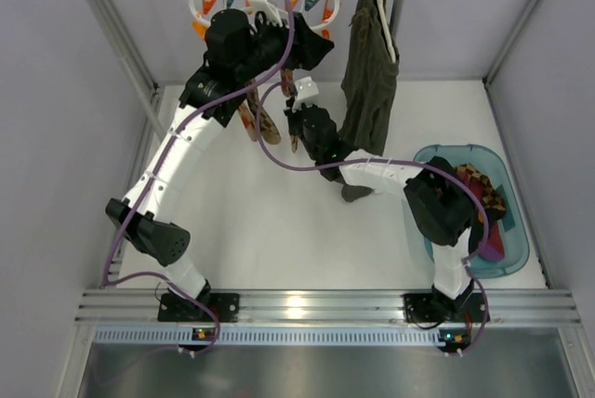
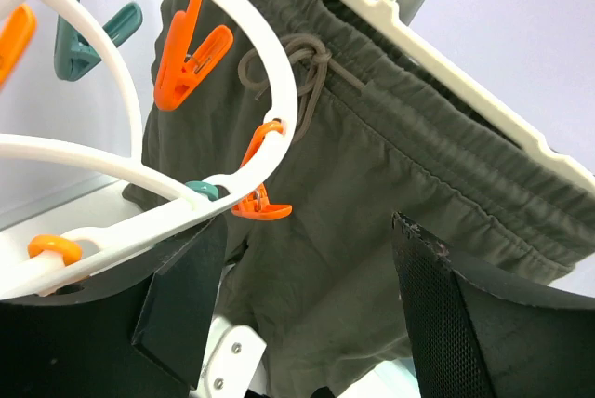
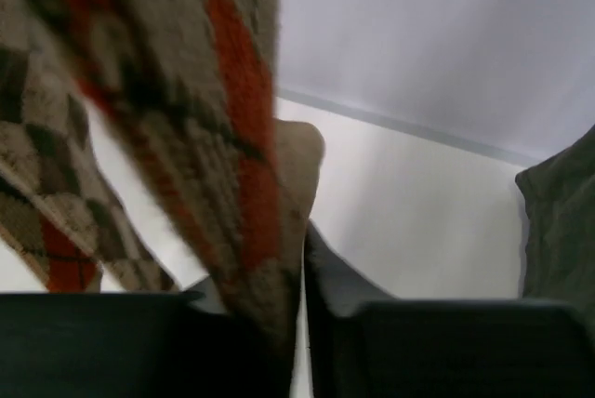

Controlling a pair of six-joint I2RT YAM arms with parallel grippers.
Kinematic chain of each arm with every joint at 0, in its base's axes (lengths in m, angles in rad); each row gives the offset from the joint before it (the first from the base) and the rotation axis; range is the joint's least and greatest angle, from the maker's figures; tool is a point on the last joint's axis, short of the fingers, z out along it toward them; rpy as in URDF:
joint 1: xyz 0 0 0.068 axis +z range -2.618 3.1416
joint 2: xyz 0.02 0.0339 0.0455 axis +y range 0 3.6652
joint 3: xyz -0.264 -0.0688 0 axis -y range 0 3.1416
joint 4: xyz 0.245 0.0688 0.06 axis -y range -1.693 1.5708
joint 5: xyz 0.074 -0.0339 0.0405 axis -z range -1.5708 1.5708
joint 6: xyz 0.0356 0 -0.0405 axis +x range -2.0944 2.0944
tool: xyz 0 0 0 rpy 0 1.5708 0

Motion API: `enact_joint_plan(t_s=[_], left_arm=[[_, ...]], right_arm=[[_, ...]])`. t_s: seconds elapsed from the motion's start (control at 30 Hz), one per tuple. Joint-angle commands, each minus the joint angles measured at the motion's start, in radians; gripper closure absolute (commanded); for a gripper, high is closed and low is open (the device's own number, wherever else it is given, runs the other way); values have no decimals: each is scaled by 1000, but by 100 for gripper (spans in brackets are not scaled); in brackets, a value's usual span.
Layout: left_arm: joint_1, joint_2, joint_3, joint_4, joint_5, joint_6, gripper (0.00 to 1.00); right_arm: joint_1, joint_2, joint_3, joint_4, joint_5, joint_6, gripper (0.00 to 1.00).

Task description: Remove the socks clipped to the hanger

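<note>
The white hanger (image 1: 263,0) with orange and teal clips hangs from the rail at the top. Its ring also shows in the left wrist view (image 2: 112,165). My left gripper (image 1: 311,49) is open beside it (image 2: 305,231), and the ring crosses over its left finger (image 2: 186,296). Brown argyle socks (image 1: 263,126) hang below the hanger. My right gripper (image 1: 296,133) is shut on the lower end of one argyle sock (image 3: 232,138), pinched between the fingers (image 3: 302,263). A second argyle sock (image 3: 56,221) hangs to the left.
A long olive-green garment (image 1: 368,82) hangs on its own hanger at the right of the rail, filling the left wrist view (image 2: 372,193). A teal basket (image 1: 518,251) with several socks stands at the right. The garment's lower end shows under the right arm.
</note>
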Motion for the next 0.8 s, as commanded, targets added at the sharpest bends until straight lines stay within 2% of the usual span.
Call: enact_joint_plan(t_s=[0.0, 0.1, 0.13, 0.23, 0.37, 0.53, 0.63, 0.77], left_arm=[[-3, 5, 33, 56, 17, -19, 25], [-5, -27, 15, 56, 32, -28, 15], [-5, -44, -19, 56, 31, -31, 2], [-14, -155, -103, 56, -1, -36, 2], [-28, -330, -302, 56, -110, -42, 2], [-29, -520, -471, 58, -217, -43, 2], [-28, -550, -493, 53, -280, -45, 2], [-28, -510, -450, 48, -356, -37, 1]], right_arm=[[-12, -24, -4, 119, -55, 8, 90], [-9, -82, -66, 141, -95, 27, 91], [-7, -110, -85, 138, -102, 32, 91], [-4, -150, -118, 124, -139, 29, 92], [-2, -202, -156, 118, -188, 14, 100], [-1, -225, -156, 76, -257, 23, 100], [2, -243, -159, 61, -257, 31, 100], [19, -269, -167, 46, -274, 6, 100]])
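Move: The checked sock's lower half is already between the right hand's fingertips; its middle is about 5 cm above them and 1 cm back, centred sideways. Its orange clip is some 19 cm up, 1 cm ahead. Two other checked socks hang about 7 cm left and 2 cm farther out; the trousers are about 20 cm right, 10 cm farther out. From the left hand, that sock's middle is some 15 cm below, 5 cm left, 2 cm ahead, and the hanger's centre 10 cm left, 7 cm ahead, 3 cm up. The right hand finishes shutting its fingers on the checked sock's lower part, then draws it back about 5 cm and, once under way, up some 4 cm, pinching it while turning counter-clockwise. Meanwhile the left hand opens from three-quarters to fully wide and withdraws from the hanger's right end, back about 11 cm and left about 10 cm, dipping slightly before rising, with a slight counter-clockwise turn. ##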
